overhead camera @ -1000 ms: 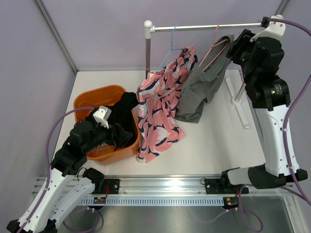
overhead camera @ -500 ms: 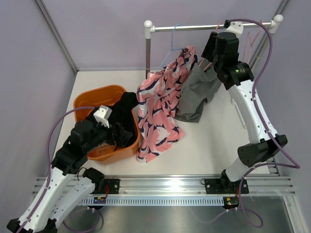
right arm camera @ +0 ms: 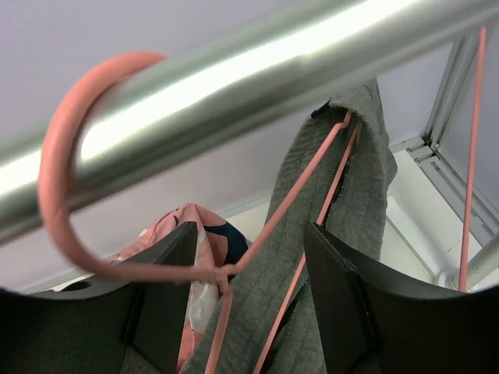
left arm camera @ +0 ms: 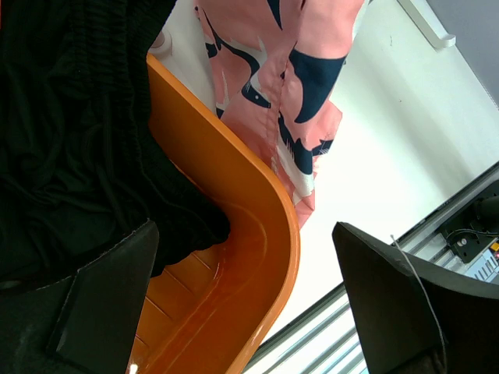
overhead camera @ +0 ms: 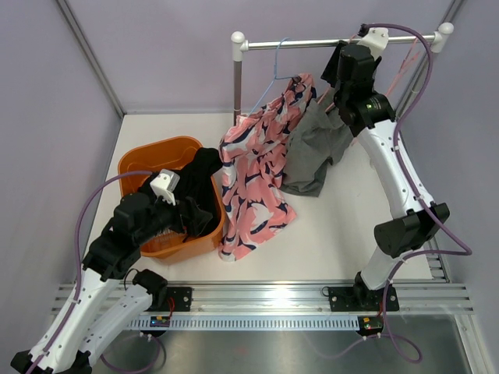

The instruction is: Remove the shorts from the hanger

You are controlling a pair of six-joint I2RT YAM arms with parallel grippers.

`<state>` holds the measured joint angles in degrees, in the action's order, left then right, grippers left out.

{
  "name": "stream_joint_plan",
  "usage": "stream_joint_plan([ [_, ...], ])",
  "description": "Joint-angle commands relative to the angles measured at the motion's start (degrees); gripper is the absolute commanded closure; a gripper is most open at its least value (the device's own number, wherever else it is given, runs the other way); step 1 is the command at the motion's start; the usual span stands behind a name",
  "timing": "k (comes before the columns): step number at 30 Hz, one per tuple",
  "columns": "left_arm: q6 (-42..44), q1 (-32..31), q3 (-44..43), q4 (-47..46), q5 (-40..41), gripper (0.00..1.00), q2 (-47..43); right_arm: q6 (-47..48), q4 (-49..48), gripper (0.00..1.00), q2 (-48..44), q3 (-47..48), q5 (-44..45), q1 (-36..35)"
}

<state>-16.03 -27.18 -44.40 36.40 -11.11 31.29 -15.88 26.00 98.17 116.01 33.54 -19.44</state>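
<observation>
Grey shorts [overhead camera: 310,152] hang from a pink hanger [right arm camera: 58,179] hooked over the steel rail [overhead camera: 304,44]. My right gripper [overhead camera: 340,84] is up at the rail, right at the hanger's neck. In the right wrist view its jaws [right arm camera: 249,261] stand open, with the hanger's twisted neck, its pink wires and the grey waistband [right arm camera: 351,179] between the fingers. My left gripper [left arm camera: 245,269] hangs open over the orange basket [left arm camera: 265,202], holding nothing.
A pink and navy patterned garment [overhead camera: 257,167] hangs on a blue hanger [overhead camera: 274,68] just left of the grey shorts. A black garment [overhead camera: 199,183] lies in the basket [overhead camera: 144,158]. Another pink hanger [overhead camera: 405,66] hangs near the rail's right end. The rail post [overhead camera: 237,78] stands left.
My right arm has swung left along the rail from its far right end to the pink hanger's neck, and its jaws have widened a little. The left arm has not moved.
</observation>
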Motion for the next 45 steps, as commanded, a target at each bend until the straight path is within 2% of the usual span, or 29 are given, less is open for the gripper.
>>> stream_joint_plan([
  [1,0.48,-0.24,0.11,-1.69,0.04,0.01,0.27,-0.56,-0.95,0.35,1.85,3.0,2.32,-0.42],
  [7,0.56,-0.24,0.11,-1.77,-0.05,0.01,0.26,0.32,-0.95,0.38,2.9,3.87,3.37,-0.42],
  [10,0.56,-0.24,0.11,-1.69,-0.13,0.01,0.26,0.94,-1.47,0.45,2.99,3.97,3.81,-0.6],
  [14,0.56,-0.24,0.19,-1.95,-0.14,0.01,0.26,2.43,-2.18,0.6,2.82,3.53,4.17,-0.77],
  [15,0.56,-0.24,0.19,-1.86,-0.14,0.01,0.35,3.13,-2.18,0.69,2.82,3.61,4.08,-0.86],
  [17,0.48,-0.24,0.19,-1.86,-0.14,0.01,0.35,3.48,-1.92,0.77,2.82,3.79,3.38,-0.86],
  [18,0.56,-0.24,0.11,-1.95,-0.05,0.01,0.35,4.01,-1.74,0.87,2.82,4.14,3.11,-0.86],
  [22,0.48,-0.24,0.19,-1.86,-0.05,0.01,0.35,4.8,-0.95,1.0,1.5,3.7,1.36,-0.86],
  [38,0.48,-0.33,0.19,-1.77,-0.05,0.01,0.97,6.74,7.74,1.0,-10.19,3.69,-5.94,-0.95],
  [41,0.56,-0.24,0.19,-1.77,0.04,0.01,1.23,6.13,13.71,1.0,-10.45,6.24,-9.26,-0.86],
  [45,0.39,-0.24,0.19,-1.77,0.13,0.01,1.67,5.16,16.89,1.0,-15.53,2.04,-12.09,-0.86],
])
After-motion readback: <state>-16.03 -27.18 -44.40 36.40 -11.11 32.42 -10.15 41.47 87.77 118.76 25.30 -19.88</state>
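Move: The pink hanger's neck, just below its hook, is almost between the half-open right fingers, about 1 cm ahead, 1 cm left and 1 cm below. The rail crosses 2 cm ahead and 4 cm above. The grey shorts' middle is some 4 cm ahead, 2 left and 20 below; the patterned shorts' roughly 4 cm back, 20 left and 22 below. From the left hand, the neck is about 30 cm ahead, 42 right and 20 above. The right fingers pinch the hanger neck right under the hook, closing almost fully once the hand has nudged about 1 cm forward and down beneath the rail. Keeping that pinch, the hand then draws back some 9 cm and rises about 5 cm, away from the rail, turning roughly 10 degrees counter-clockwise. ##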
